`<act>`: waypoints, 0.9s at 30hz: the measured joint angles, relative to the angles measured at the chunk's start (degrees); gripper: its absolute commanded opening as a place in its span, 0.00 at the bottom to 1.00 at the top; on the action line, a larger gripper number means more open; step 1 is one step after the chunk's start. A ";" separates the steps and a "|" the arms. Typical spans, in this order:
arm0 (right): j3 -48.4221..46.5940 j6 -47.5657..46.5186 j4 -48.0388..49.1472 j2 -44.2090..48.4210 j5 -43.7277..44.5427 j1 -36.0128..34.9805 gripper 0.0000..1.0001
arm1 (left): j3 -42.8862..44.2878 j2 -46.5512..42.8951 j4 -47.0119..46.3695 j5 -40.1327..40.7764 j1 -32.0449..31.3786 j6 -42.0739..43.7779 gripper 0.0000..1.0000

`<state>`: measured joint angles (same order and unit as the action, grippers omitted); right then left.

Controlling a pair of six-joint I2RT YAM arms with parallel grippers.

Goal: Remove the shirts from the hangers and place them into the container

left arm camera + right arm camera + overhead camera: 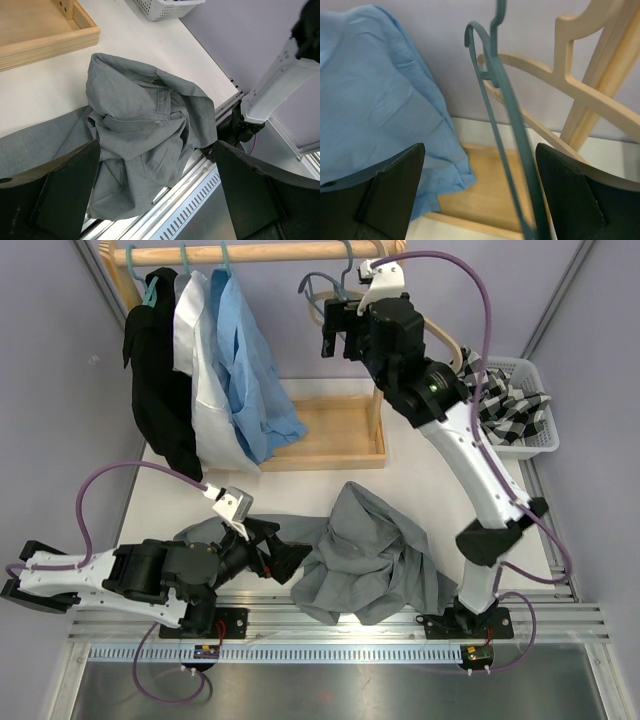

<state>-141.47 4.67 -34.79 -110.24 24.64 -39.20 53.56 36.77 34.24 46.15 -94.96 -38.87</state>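
A grey shirt (372, 552) (145, 125) lies crumpled at the table's near edge, off any hanger. My left gripper (283, 552) (155, 195) is open just left of it, with nothing between its fingers. Black (155, 380), white (205, 370) and light blue (250, 370) (380, 100) shirts hang on teal hangers. A bare teal hanger (330, 288) (506, 115) hangs from the rail. It passes between the spread fingers of my open right gripper (338, 338) (480, 200). A pale wood hanger (447, 340) (580, 90) sits behind it. The white basket (535, 445) holds the checked shirt (505, 405).
The wooden rack's rail (280, 252) runs across the back, and its base tray (340, 435) (45, 35) sits below it. The basket's corner (165, 9) shows at the top of the left wrist view. The right arm's base (260, 107) stands just right of the grey shirt.
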 measured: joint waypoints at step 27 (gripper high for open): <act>77.07 25.20 -15.74 56.43 5.22 -23.06 1.00 | 3.96 6.05 0.17 0.15 -0.04 0.85 0.99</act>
<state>-64.40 29.87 -50.52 -53.80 29.87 -62.26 57.52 42.83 34.41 46.30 -95.00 -38.02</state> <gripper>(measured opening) 0.993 0.987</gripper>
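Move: The grey shirt lies heaped on the table, about 28 cm back towards the base from the right hand, roughly 4 cm to its right and some 47 cm below. The empty blue hanger is about 4 cm ahead of this hand, 1 cm left; the wooden hanger is 4 cm ahead and 8 cm right, the hanging blue shirt 6 cm ahead and 20 cm left. From the left hand, the grey shirt is about 7 cm ahead, 16 cm right and 29 cm below. The blue hanger is left on the rail as the right hand, already wide open, pulls back some 27 cm towards the grey shirt. The hand first rises about 6 cm, then drops steeply to finish well below its starting height, drifting right as the fingers tip down some 30 degrees; it stays open and does not yet touch the shirt. ##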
